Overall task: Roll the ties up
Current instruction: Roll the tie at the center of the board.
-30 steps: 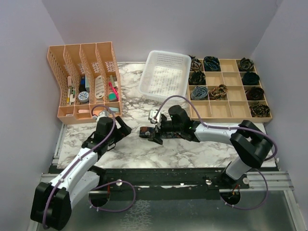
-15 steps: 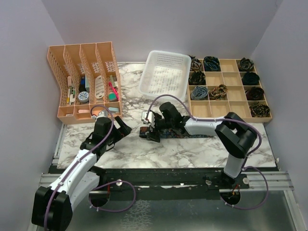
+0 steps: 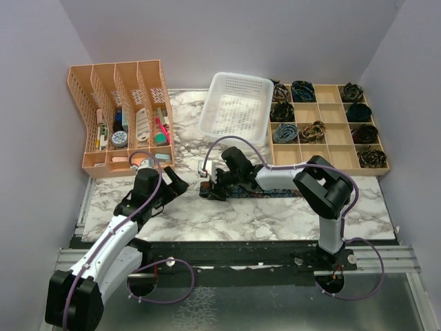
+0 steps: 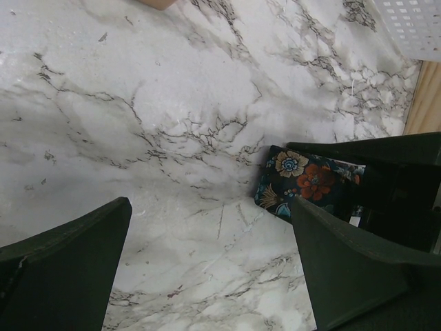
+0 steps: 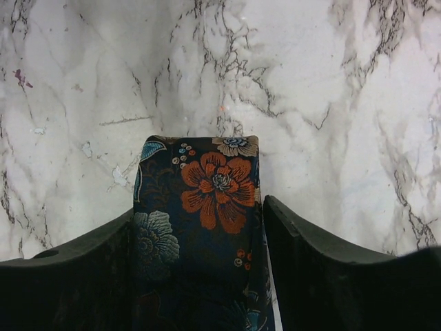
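One tie point(image 3: 275, 194), dark navy with orange and blue flowers, lies flat as a strip across the marble table. Its left end point(image 5: 207, 186) sits between the fingers of my right gripper point(image 5: 198, 207), which is closing on it, the fingers just reaching its two long edges. From above, my right gripper point(image 3: 212, 187) is at the table's middle. My left gripper point(image 3: 178, 185) hovers just left of the tie end point(image 4: 303, 181). It stands wide open point(image 4: 210, 207) over bare marble, holding nothing.
A wooden compartment tray point(image 3: 331, 169) at the back right holds several rolled ties point(image 3: 302, 89). A white plastic basket point(image 3: 238, 107) stands at the back centre. An orange desk organiser point(image 3: 120, 124) with small items is at the back left.
My right arm has come down to the tie's end, and its fingers are closing in from wide open onto the tie's edges. The left arm has barely moved.
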Controlling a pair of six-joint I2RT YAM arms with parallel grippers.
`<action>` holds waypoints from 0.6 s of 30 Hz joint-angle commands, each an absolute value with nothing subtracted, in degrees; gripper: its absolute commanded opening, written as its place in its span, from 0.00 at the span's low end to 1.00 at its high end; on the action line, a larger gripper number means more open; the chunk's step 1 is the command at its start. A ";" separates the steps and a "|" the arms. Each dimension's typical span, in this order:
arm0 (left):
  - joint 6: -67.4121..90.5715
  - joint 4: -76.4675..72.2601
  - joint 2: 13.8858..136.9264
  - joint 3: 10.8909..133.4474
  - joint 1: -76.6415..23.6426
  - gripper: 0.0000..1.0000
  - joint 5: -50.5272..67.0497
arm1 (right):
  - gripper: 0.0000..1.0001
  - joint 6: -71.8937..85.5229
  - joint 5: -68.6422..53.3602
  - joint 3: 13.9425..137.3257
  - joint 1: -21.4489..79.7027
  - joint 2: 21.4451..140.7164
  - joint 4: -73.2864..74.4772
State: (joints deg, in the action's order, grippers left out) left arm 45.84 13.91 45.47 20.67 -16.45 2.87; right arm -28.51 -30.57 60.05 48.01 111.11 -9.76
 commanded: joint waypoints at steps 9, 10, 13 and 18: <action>46.93 14.17 44.48 18.98 -15.91 0.99 2.21 | 0.45 -23.90 -33.82 55.70 50.10 111.05 -12.20; 47.20 13.93 44.45 18.79 -15.91 0.99 2.17 | 0.45 -23.74 -33.33 55.51 50.91 110.89 -12.49; 47.90 13.83 44.07 18.33 -15.91 0.99 1.84 | 0.45 -22.37 -30.79 55.42 53.45 111.11 -13.42; 48.88 15.33 42.30 18.11 -15.86 0.99 0.41 | 0.45 -19.02 -28.92 55.72 55.92 112.35 -15.70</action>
State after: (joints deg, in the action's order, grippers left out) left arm 47.59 14.50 44.36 18.76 -16.45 2.37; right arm -22.74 -31.27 57.01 54.02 110.93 -15.62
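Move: The right fingers, pointing left and down, already stand astride the folded left end of the dark floral tie, that end's middle about 1 cm to the hand's left and 1 cm below the hand point, level fore and aft. The white basket's middle lies some 29 cm ahead and 8 cm to the right; that of the wooden tie box, about 22 cm ahead and 41 cm right. From the idle left hand the tie's end is about 11 cm right, 2 cm ahead and 6 cm lower. The right fingers, two-thirds open at first, narrow on the tie's two long edges and stop a little under half open with the folded end pinched between them, while the hand begins easing back. Keeping that grip low at the table, it then speeds up and drags the end about 5 cm back towards the robot's base and 2 to 3 cm left, the wrist turning only some 5 degrees. ##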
